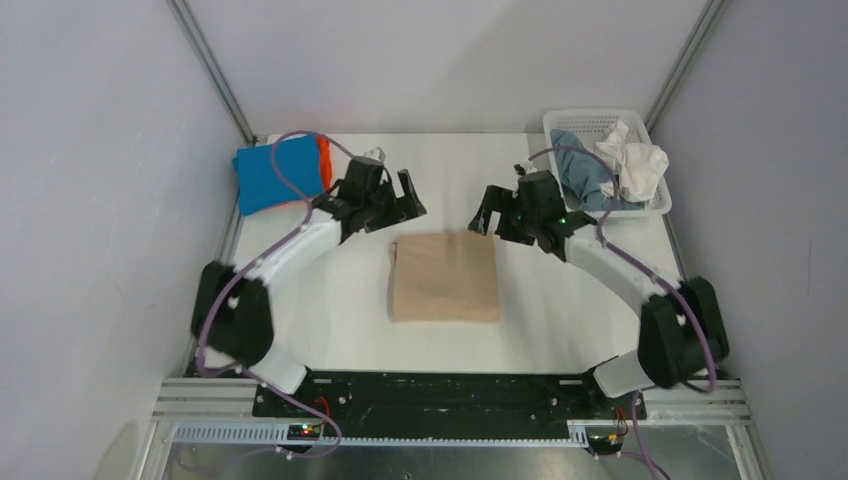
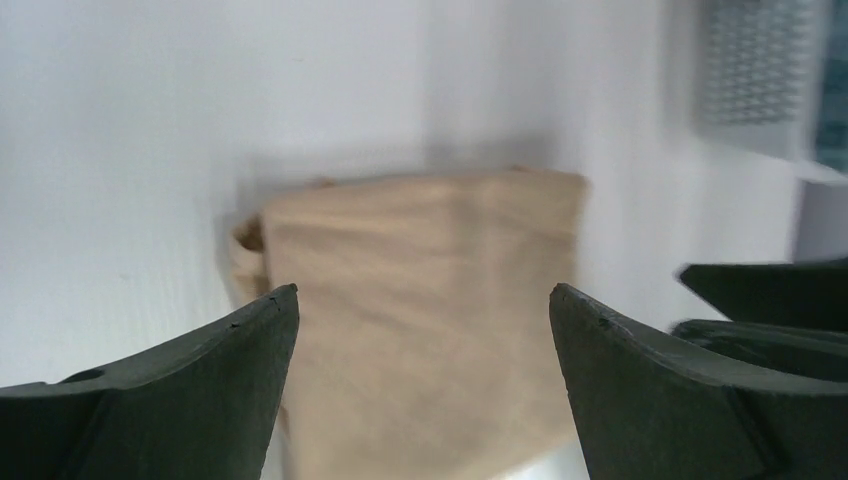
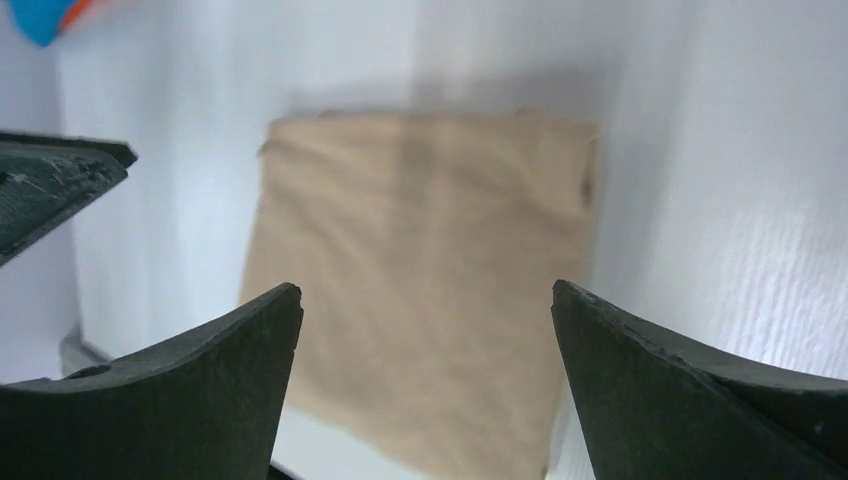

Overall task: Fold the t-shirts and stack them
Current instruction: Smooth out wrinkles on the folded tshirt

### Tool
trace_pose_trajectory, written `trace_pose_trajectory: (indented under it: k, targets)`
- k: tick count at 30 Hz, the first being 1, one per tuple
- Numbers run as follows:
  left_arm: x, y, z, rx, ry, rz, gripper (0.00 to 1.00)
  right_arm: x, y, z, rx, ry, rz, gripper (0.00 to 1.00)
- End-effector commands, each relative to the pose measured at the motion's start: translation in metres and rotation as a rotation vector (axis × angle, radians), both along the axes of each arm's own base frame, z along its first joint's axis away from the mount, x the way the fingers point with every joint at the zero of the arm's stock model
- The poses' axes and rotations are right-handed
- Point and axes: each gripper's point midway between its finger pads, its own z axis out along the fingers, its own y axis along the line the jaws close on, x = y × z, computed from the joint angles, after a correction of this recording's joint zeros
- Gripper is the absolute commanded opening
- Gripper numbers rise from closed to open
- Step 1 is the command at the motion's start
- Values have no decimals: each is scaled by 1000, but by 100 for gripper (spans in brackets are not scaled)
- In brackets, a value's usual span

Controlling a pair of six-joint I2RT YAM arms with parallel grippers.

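A beige t-shirt (image 1: 445, 277) lies folded into a rectangle in the middle of the table, also seen as the beige t-shirt (image 2: 420, 330) and the beige t-shirt (image 3: 430, 300) from the wrists. My left gripper (image 1: 405, 200) hovers open above its far-left corner, nothing between the fingers. My right gripper (image 1: 490, 212) hovers open above its far-right corner, also empty. A folded blue t-shirt (image 1: 275, 172) lies on an orange t-shirt (image 1: 324, 162) at the far left. A white t-shirt (image 1: 632, 165) and a grey-blue t-shirt (image 1: 585, 172) sit crumpled in the basket.
The white mesh basket (image 1: 602, 122) stands at the far right corner. Grey walls close in both sides and the back. The arms' bases sit on the rail at the near edge.
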Motion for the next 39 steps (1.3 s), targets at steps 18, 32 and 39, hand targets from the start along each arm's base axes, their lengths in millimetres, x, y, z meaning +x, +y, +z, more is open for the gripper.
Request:
trace_pose_trajectory:
  k: [18, 32, 39]
  targets:
    - [-194, -8, -126, -97, 243, -156, 100, -142, -7, -112, 131, 270, -22, 99]
    - [-131, 44, -38, -39, -88, 36, 100, -131, -79, -18, 87, -87, -230, 99]
    - [-101, 50, -73, 54, 59, 49, 99, -141, -105, -6, 79, -145, -290, 99]
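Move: The folded tan shirt's middle lies some 14 cm back, 6 cm right and 9 cm below the left hand, and about 12 cm back, 7 cm left and 9 cm below the right hand. The blue and orange stack is roughly 28 cm left and 12 cm ahead of the left hand, 9 cm below. The basket is about 13 cm ahead and 27 cm right of the right hand, its middle 4 cm below. Starting clear of the cloth, both open grippers arc back some 15 cm and down to about the shirt's level near its middle, then pause low. The right then lifts about 9 cm and backs out rightward off the shirt, turning slightly clockwise, while the left rises, swings left and forward, and sinks again over the shirt's left edge. ##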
